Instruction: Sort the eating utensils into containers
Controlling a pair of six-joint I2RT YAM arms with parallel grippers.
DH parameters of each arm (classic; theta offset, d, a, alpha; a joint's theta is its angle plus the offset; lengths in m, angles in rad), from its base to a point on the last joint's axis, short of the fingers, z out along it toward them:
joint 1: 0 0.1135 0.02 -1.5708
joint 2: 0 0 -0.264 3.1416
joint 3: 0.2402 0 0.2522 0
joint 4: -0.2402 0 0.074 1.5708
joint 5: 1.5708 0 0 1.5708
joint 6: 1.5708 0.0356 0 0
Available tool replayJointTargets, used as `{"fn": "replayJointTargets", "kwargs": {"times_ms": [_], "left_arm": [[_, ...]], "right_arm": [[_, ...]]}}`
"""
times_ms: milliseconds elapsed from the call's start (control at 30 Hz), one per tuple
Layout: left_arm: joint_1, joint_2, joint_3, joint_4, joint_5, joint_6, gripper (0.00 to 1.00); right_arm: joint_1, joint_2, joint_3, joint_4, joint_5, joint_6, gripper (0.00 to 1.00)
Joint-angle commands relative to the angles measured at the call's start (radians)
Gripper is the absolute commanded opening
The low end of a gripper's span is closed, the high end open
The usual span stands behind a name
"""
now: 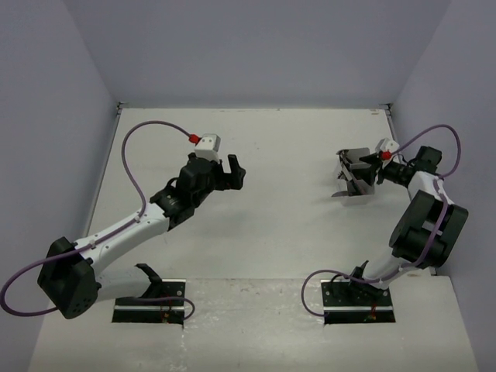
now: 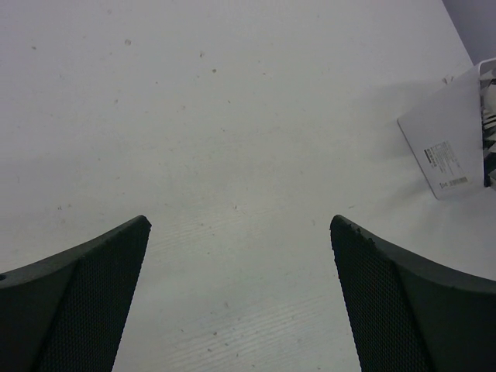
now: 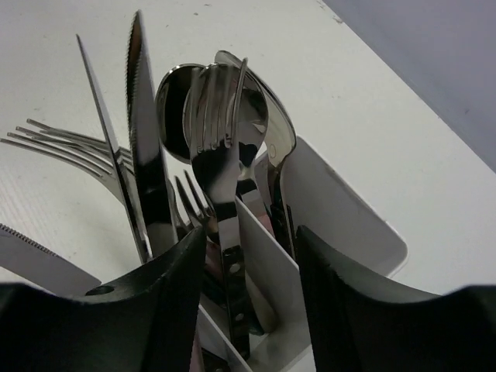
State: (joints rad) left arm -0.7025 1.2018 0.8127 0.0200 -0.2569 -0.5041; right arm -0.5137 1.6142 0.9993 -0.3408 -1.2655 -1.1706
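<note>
The containers point(image 1: 355, 177) stand at the right of the table, a cluster of white boxes point(image 3: 341, 208) filled with upright eating utensils. In the right wrist view a fork with a dark riveted handle point(image 3: 225, 167) stands in a compartment, with spoons point(image 3: 172, 101), knives point(image 3: 147, 163) and more forks point(image 3: 66, 143) around it. My right gripper point(image 3: 252, 240) is just above the boxes, jaws apart on either side of that fork's handle and a divider wall, not pinching either. My left gripper point(image 2: 240, 225) hangs open over bare table at centre left point(image 1: 232, 172); the boxes' white side point(image 2: 448, 143) lies to its far right.
Grey walls close the table at the back and on both sides. A purple cable loops over each arm. The arm bases point(image 1: 151, 306) are bolted at the near edge.
</note>
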Motion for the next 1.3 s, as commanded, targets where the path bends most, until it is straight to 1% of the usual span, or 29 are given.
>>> {"fn": "replayJointTargets", "kwargs": {"times_ms": [0, 33, 267, 333, 400, 433, 467, 500, 533, 600, 633, 667, 700, 733, 767, 800, 833, 867, 900, 933, 967, 1000, 1033, 1067, 1100, 1133, 1167, 1233, 1267], "left_arm": [[0.001, -0.005, 0.048, 0.024, -0.041, 0.019, 1.00], [0.001, -0.005, 0.051, 0.018, -0.041, 0.021, 1.00], [0.001, -0.024, 0.054, 0.017, -0.042, 0.022, 1.00], [0.001, -0.031, 0.055, 0.018, -0.042, 0.022, 1.00], [0.001, -0.039, 0.057, 0.018, -0.039, 0.027, 1.00], [0.001, -0.048, 0.057, 0.017, -0.036, 0.029, 1.00], [0.001, -0.054, 0.059, 0.015, -0.036, 0.029, 1.00], [0.001, -0.064, 0.059, 0.014, -0.036, 0.030, 1.00], [0.001, -0.082, 0.059, 0.003, -0.041, 0.032, 1.00], [0.001, -0.106, 0.066, -0.015, -0.056, 0.029, 1.00], [0.001, -0.132, 0.069, -0.059, -0.074, 0.027, 1.00], [0.001, -0.145, 0.078, -0.074, -0.079, 0.026, 1.00], [0.001, -0.157, 0.083, -0.104, -0.088, 0.026, 1.00], [0.001, -0.181, 0.088, -0.120, -0.093, 0.026, 1.00], [0.001, -0.197, 0.094, -0.133, -0.102, 0.026, 1.00], [0.001, -0.209, 0.097, -0.167, -0.113, 0.021, 1.00], [0.001, -0.232, 0.103, -0.187, -0.146, 0.016, 1.00], [0.001, -0.243, 0.118, -0.210, -0.168, -0.006, 1.00], [0.001, -0.251, 0.128, -0.268, -0.194, -0.019, 1.00], [0.001, -0.255, 0.143, -0.308, -0.244, -0.033, 1.00], [0.001, -0.254, 0.179, -0.348, -0.269, -0.066, 1.00], [0.001, -0.246, 0.196, -0.438, -0.339, -0.086, 1.00], [0.001, -0.243, 0.230, -0.489, -0.382, -0.140, 1.00], [0.001, -0.236, 0.246, -0.538, -0.428, -0.174, 1.00], [0.001, -0.219, 0.261, -0.642, -0.518, -0.210, 1.00], [0.001, -0.211, 0.281, -0.688, -0.559, -0.284, 1.00], [0.001, -0.205, 0.286, -0.724, -0.583, -0.313, 1.00], [0.003, -0.185, 0.290, -0.785, -0.598, -0.377, 1.00], [0.003, -0.180, 0.287, -0.799, -0.593, -0.396, 1.00]], "right_arm": [[-0.008, -0.008, 0.033, -0.038, -0.005, -0.052, 0.53], [-0.009, -0.011, 0.029, -0.037, -0.009, -0.057, 0.58], [-0.011, -0.039, 0.010, -0.020, -0.011, -0.058, 0.59], [-0.012, -0.063, 0.013, -0.042, -0.014, -0.060, 0.60], [-0.012, -0.100, 0.022, -0.075, -0.043, -0.061, 0.63], [-0.011, -0.114, 0.030, -0.095, -0.052, -0.054, 0.67], [-0.011, -0.131, 0.035, -0.101, -0.067, -0.026, 0.96], [-0.011, -0.146, 0.039, -0.101, -0.087, 0.003, 0.99], [-0.011, -0.181, 0.054, -0.084, -0.101, 0.043, 0.99], [-0.008, -0.218, 0.070, -0.032, -0.127, 0.242, 0.99], [-0.002, -0.258, 0.084, 0.039, -0.126, 0.317, 0.99], [0.006, -0.279, 0.091, 0.081, -0.120, 0.480, 0.99], [0.029, -0.299, 0.094, 0.183, -0.073, 0.574, 0.99], [0.043, -0.321, 0.093, 0.233, -0.031, 0.650, 0.99], [0.059, -0.362, 0.090, 0.282, 0.024, 0.784, 0.99], [0.113, -0.385, 0.088, 0.310, 0.084, 0.813, 0.99], [0.154, -0.408, 0.096, 0.327, 0.250, 0.824, 0.99], [0.199, -0.450, 0.102, 0.335, 0.356, 0.854, 0.99], [0.292, -0.465, 0.111, 0.356, 0.453, 0.879, 0.99], [0.338, -0.474, 0.152, 0.388, 0.532, 0.903, 0.99], [0.409, -0.465, 0.191, 0.379, 0.648, 0.966, 0.99], [0.434, -0.453, 0.290, 0.350, 0.676, 1.017, 0.99], [0.455, -0.436, 0.342, 0.344, 0.710, 1.143, 0.99], [0.475, -0.418, 0.390, 0.311, 0.732, 1.217, 0.99], [0.513, -0.375, 0.483, 0.254, 0.758, 1.279, 0.99], [0.552, -0.354, 0.527, 0.215, 0.785, 1.328, 0.99], [0.573, -0.334, 0.556, 0.176, 0.814, 1.423, 0.99], [0.644, -0.277, 0.613, 0.059, 0.841, 1.480, 0.99], [0.700, -0.263, 0.617, 0.021, 0.894, 1.500, 0.99]]}}
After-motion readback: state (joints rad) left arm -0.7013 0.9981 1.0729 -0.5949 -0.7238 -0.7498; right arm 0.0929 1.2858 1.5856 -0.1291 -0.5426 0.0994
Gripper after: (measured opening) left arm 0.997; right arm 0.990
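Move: The container's middle is about 5 cm back of the right hand, neither left nor right of it, and some 9 cm below; the just-released fork stands in it, roughly 1 cm ahead, 2 cm left and 3 cm below that hand. A knife juts from the container's near-left corner, 10 cm back, 4 cm left and 9 cm below the right hand. From the left hand, the container lies about 40 cm right, 1 cm ahead and 15 cm below. Right fingers open wide and climb about 35 cm, veering left, off the container; left hand swings left, rising. ##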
